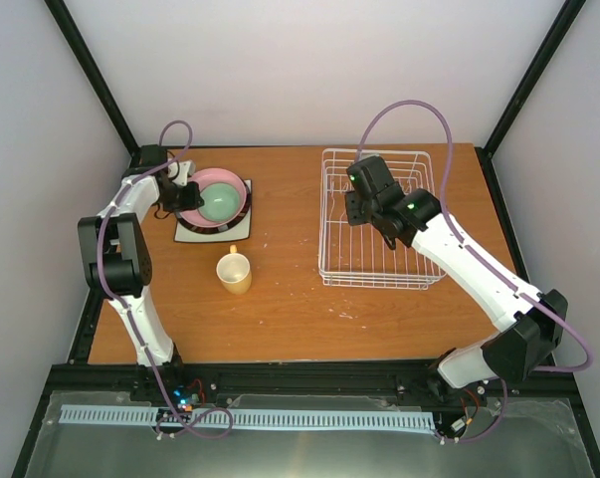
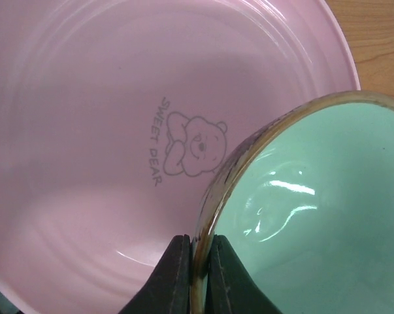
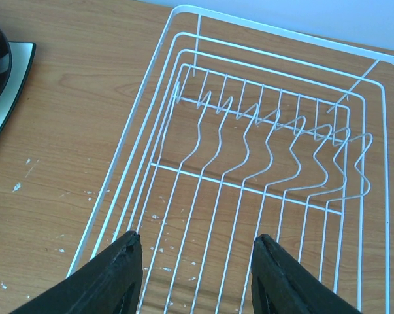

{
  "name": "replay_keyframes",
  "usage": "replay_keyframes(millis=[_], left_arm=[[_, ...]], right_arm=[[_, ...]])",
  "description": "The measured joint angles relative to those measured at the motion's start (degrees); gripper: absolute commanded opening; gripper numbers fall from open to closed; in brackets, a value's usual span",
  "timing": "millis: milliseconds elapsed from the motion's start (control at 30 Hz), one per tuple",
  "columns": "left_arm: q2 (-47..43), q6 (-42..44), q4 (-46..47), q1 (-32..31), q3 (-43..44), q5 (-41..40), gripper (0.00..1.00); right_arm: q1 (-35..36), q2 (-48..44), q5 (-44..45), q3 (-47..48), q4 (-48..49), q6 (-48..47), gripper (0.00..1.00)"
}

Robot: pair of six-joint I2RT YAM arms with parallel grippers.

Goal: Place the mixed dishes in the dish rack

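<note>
At the back left, the mint-green bowl (image 1: 221,203) rests in the pink round plate (image 1: 216,179), on top of a black-rimmed plate (image 1: 242,211) and the white square plate (image 1: 194,236). My left gripper (image 1: 187,197) is shut on the bowl's left rim. In the left wrist view its fingers (image 2: 197,245) pinch the brownish rim of the bowl (image 2: 314,216) over the pink plate (image 2: 105,98). The pale yellow mug (image 1: 234,272) stands upright in front of the stack. The white wire dish rack (image 1: 331,221) holds nothing. My right gripper (image 1: 357,211) hovers open over the rack (image 3: 262,121), with nothing between the fingers (image 3: 197,245).
The black-rimmed plate (image 3: 2,62) and the white square plate (image 3: 4,108) show at the left edge of the right wrist view. White specks dot the wooden table (image 1: 290,299). Black frame posts and white walls close in the table's back and sides.
</note>
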Motion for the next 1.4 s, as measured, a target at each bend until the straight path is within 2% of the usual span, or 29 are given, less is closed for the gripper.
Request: replay_keyframes(millis=[267, 400, 533, 600, 700, 833, 1000, 1167, 1333, 1400], left_arm=[[-2.36, -0.07, -0.52, -0.02, -0.42, 3.58, 0.01], [-8.98, -1.14, 0.15, 0.00, -0.59, 13.22, 0.00], [-18.10, -5.29, 6.38, -0.81, -0.92, 27.93, 0.01], [-22.51, -8.41, 12.15, -2.54, -1.95, 35.32, 0.01], [-28.83, -17.27, 26.49, -7.19, -7.74, 45.94, 0.01], [-33.31, -32.20, 47.56, -13.73, -18.14, 56.04, 0.01], [-33.16, -46.47, 66.16, -17.84, -24.46, 60.30, 0.01], [-32.72, -52.85, 76.30, -19.04, -24.63, 61.24, 0.01], [-29.75, -58.16, 84.72, -20.28, -24.63, 61.68, 0.01], [-28.22, -59.67, 86.77, -20.96, -24.63, 61.66, 0.01]], right_arm=[[0.00, -1.05, -0.59, -2.23, 1.77, -0.59, 0.48], [-0.98, -3.34, -4.20, -4.33, 5.95, -1.75, 0.59], [-8.61, -8.28, -18.08, -9.40, 14.40, -1.03, 0.64], [-14.38, -10.82, -27.39, -13.35, 19.50, 0.68, 0.65], [-19.74, -11.87, -40.04, -17.99, 25.70, 3.78, 0.67], [-20.98, -10.58, -58.47, -24.17, 35.69, 10.12, 0.69], [-21.16, -7.48, -77.42, -29.73, 52.70, 22.77, 0.73], [-21.16, -7.02, -88.72, -32.57, 69.66, 35.91, 0.78], [-21.22, -6.80, -93.90, -35.17, 87.38, 49.66, 0.78], [-21.24, -4.55, -94.66, -36.50, 101.29, 60.50, 0.79]])
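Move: Pinching the green bowl's left rim, the left hand has the right gripper, open and empty, about 42 cm to its right, 12 cm nearer the base and some 17 cm higher. The pink plate's centre is 5 cm right, 3 cm ahead and 5 cm below the left hand; the mug is 11 cm right and 14 cm back. From the right hand, the bowl lies some 36 cm left, 13 cm ahead and 20 cm below; the dish rack's middle, 5 cm right and 11 cm ahead. Keeping its pinch on the rim, the left hand lifts the green bowl off the pink plate, nearly 30 cm up, then swings right and back, about 20 cm each, turning its fingers from downward to point right at the other gripper. Meanwhile the right hand swivels some 90 degrees to face left, opens wider, and shifts back, up and left above the rack, without touching the bowl. ##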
